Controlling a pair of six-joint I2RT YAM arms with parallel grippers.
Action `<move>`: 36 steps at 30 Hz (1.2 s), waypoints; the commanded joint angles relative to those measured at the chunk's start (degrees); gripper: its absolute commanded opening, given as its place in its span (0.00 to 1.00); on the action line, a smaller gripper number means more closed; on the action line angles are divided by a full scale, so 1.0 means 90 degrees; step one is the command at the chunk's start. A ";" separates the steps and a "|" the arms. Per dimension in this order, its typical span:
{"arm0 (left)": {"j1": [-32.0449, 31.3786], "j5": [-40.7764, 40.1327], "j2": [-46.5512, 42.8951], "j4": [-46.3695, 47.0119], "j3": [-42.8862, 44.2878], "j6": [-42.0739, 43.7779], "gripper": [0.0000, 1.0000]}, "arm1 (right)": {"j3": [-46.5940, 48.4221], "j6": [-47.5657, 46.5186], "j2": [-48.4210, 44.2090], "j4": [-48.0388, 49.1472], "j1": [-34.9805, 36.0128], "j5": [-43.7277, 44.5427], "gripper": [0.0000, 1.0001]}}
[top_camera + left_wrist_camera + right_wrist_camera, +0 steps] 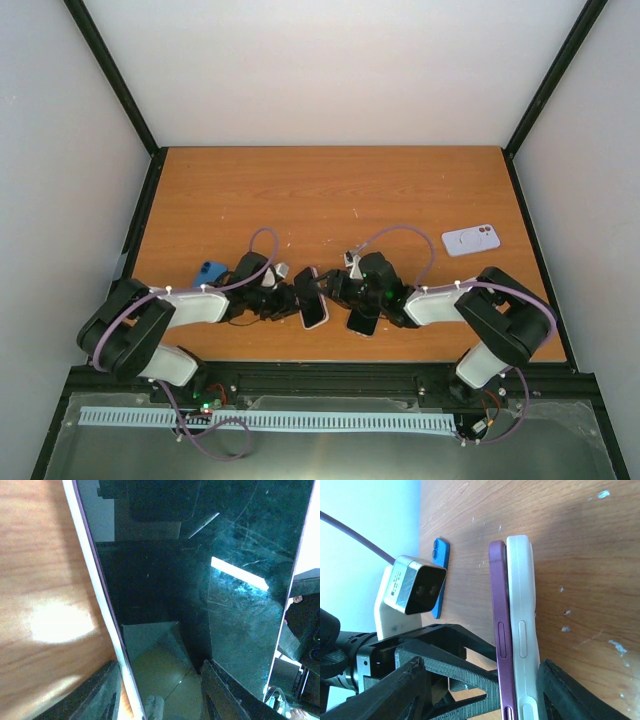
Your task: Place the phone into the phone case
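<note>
The purple-edged phone (496, 630) stands on edge against the white phone case (522, 630), pressed side by side near the table's front middle (312, 300). In the left wrist view its dark screen (200, 580) fills the frame, with the case's white rim (95, 590) on the left. My left gripper (160, 680) is open, one finger over the screen and the other beyond the case rim. My right gripper (481, 665) is open around both. Its right finger (570, 695) lies against the case's back, and the left gripper's black fingers reach the phone's screen side.
A second dark phone (362, 320) lies under the right arm. A blue phone-sized item (210, 272) sits behind the left arm. Another white case (470, 239) lies at the right. The table's front edge is close in front of both grippers.
</note>
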 commanded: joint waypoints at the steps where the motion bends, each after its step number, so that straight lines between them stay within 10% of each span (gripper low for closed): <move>1: -0.0135 -0.0020 -0.0159 -0.0082 -0.0199 0.0122 0.45 | -0.0123 0.0199 -0.0050 0.0727 0.0175 -0.0927 0.60; 9: -0.0136 -0.0163 -0.0173 -0.0152 -0.0319 0.0091 0.44 | -0.0083 0.0194 0.0395 0.0844 0.0175 -0.1289 0.57; 30: -0.0141 -0.0395 -0.0355 -0.0237 -0.0452 -0.0020 0.46 | -0.0161 0.0094 0.0262 0.0815 0.0183 -0.1124 0.04; 36: -0.0144 -0.0405 -0.0278 -0.0207 -0.0436 -0.0029 0.47 | 0.0096 -0.0311 0.0047 -0.0262 0.0214 -0.0901 0.14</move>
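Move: The phone stands tilted with its case, screen towards my left hand, raised long edge towards my right. Its middle is about 2 cm to the left of my right hand, 2 cm back and 4 cm below. A spare black phone lies flat some 9 cm to that hand's right, 4 cm back and 7 cm below. From my left hand, whose open fingers straddle the low edge, the tilted phone's middle lies 3 cm to the right, 1 cm ahead and 1 cm higher. I sink my right hand about 2 cm and ease it back some 2 cm, its open fingers lowering over the raised long edge, and close them well in until they pinch the phone and case wall together. My left hand draws back and to the left by roughly 1 cm each, its fingers staying part open around the low edge as a support. ##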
